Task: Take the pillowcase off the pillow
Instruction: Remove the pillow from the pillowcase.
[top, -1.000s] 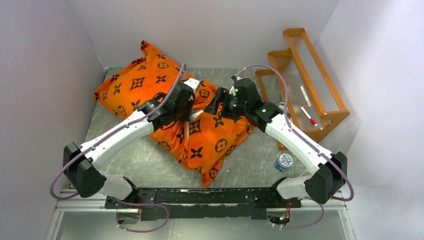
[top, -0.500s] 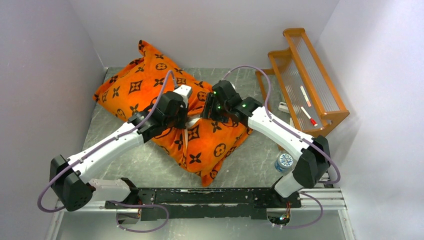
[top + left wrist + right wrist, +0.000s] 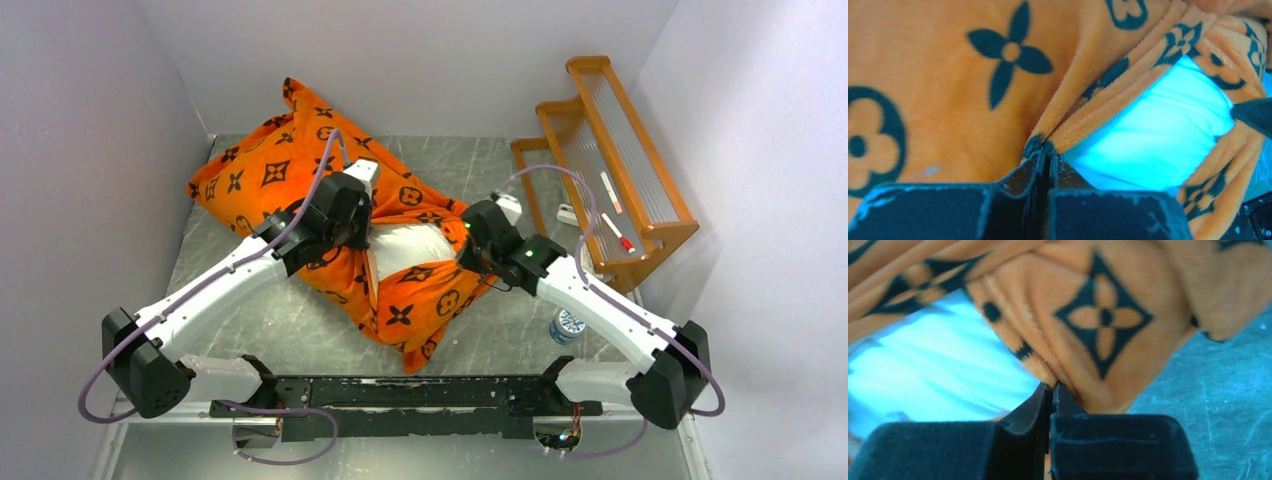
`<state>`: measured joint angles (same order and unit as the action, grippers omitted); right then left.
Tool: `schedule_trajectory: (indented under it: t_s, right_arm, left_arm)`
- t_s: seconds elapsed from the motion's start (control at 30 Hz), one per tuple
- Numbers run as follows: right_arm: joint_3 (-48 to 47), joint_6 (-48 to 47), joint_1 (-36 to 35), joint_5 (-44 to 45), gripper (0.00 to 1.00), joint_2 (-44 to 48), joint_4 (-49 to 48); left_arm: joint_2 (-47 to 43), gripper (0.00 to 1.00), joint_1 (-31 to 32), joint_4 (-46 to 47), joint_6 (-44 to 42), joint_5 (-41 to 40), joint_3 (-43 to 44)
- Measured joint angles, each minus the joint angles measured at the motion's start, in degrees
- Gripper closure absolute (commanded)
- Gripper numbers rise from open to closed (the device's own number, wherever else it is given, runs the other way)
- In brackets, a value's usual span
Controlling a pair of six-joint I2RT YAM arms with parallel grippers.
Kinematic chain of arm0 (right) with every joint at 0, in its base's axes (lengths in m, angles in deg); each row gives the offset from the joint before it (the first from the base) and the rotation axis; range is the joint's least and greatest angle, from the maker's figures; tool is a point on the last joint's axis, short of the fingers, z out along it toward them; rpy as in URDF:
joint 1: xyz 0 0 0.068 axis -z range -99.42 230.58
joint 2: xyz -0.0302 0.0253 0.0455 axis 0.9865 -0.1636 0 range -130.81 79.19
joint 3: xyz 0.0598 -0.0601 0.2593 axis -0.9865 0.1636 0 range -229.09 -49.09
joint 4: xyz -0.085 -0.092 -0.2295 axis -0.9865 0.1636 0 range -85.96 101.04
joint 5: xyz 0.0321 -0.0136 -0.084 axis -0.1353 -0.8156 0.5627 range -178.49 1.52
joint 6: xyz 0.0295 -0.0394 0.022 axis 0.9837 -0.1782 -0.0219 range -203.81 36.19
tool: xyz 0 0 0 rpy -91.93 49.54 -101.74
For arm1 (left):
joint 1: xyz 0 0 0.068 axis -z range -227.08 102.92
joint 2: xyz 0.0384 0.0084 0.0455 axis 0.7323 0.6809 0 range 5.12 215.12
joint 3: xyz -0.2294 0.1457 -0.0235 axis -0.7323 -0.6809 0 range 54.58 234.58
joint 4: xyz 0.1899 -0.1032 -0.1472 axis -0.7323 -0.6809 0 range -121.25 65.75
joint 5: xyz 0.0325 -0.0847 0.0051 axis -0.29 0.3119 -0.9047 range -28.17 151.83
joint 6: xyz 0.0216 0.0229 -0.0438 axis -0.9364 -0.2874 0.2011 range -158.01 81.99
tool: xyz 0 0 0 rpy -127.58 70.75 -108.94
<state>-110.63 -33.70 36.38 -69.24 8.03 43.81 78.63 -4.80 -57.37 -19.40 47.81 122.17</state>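
The orange pillowcase [image 3: 270, 175] with dark monogram motifs lies diagonally across the table, still around the pillow. Its opening gapes at the middle and bares a patch of the white pillow [image 3: 408, 243]. My left gripper [image 3: 358, 238] is shut on the left hem of the opening [image 3: 1068, 135]. My right gripper [image 3: 466, 250] is shut on the right hem [image 3: 1048, 371]. The white pillow shows between the two hems in the left wrist view [image 3: 1158, 135] and the right wrist view [image 3: 943, 365].
A wooden rack [image 3: 610, 160] stands at the back right with small items on its ribbed shelf. A plastic bottle [image 3: 570, 323] stands near the right arm's base. Grey walls close in the left, back and right.
My right gripper has pulled its hem to the right and toward the near side, away from the left gripper. The opening has widened and white pillow now shows between the grippers.
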Motion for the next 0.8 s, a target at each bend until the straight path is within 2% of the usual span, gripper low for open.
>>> schedule_trajectory:
  t_s: [0.2,0.4,0.43,0.5,0.57,0.67,0.8]
  right_arm:
    - [13.2,3.69,14.08,-11.98,1.0,7.54,-8.98]
    - [15.52,0.02,16.15,-23.74,1.0,4.7,-15.52]
    - [15.34,-1.2,15.54,-24.46,1.0,3.37,-15.91]
    - [14.53,-3.08,13.73,-23.8,1.0,1.55,-15.87]
    - [12.76,-5.16,11.41,-21.24,1.0,0.26,-14.99]
    - [10.56,-7.45,9.31,-18.01,1.0,-0.63,-13.6]
    - [10.19,-8.79,8.46,-15.06,1.0,-0.68,-13.03]
  left_arm:
    - [-0.04,0.95,-5.16,-1.79,-0.46,-0.26,1.36]
    - [-4.57,0.95,-10.16,-0.52,-4.07,8.9,-3.78]
    - [-5.46,0.93,-10.71,0.02,-4.87,11.82,-4.66]
    - [-6.12,0.73,-11.17,0.98,-5.92,16.74,-5.31]
    - [-5.97,0.61,-11.21,1.97,-6.8,20.57,-5.29]
    - [-4.55,0.42,-9.4,1.77,-7.98,22.08,-3.41]
    - [0.87,0.36,-4.04,0.61,-10.43,19.63,4.26]
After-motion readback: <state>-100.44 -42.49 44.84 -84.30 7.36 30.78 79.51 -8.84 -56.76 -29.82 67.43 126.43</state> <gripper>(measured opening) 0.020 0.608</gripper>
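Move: The exposed white pillow lies in the pillowcase's mouth, its middle some 11 cm to the right of the left hand, level with it in reach and about 5 cm below; the fingers still pinch the mouth's left rim. The near pillowcase corner is roughly 26 cm back, 11 cm right. From the right hand, pinching the right rim, the pillow is about 12 cm left, 3 cm ahead and slightly lower; the blue-lidded tub stands some 25 cm right and 15 cm back. The pillowcase's mouth is pulled from both sides, the left hand drawing its rim about 4 cm left, the right hand its own as far right and down. Both then swing back; the left fingers open and let go, that hand going on right and rising, turned clockwise some 20 degrees, while the right keeps its pinch and ends lower. ##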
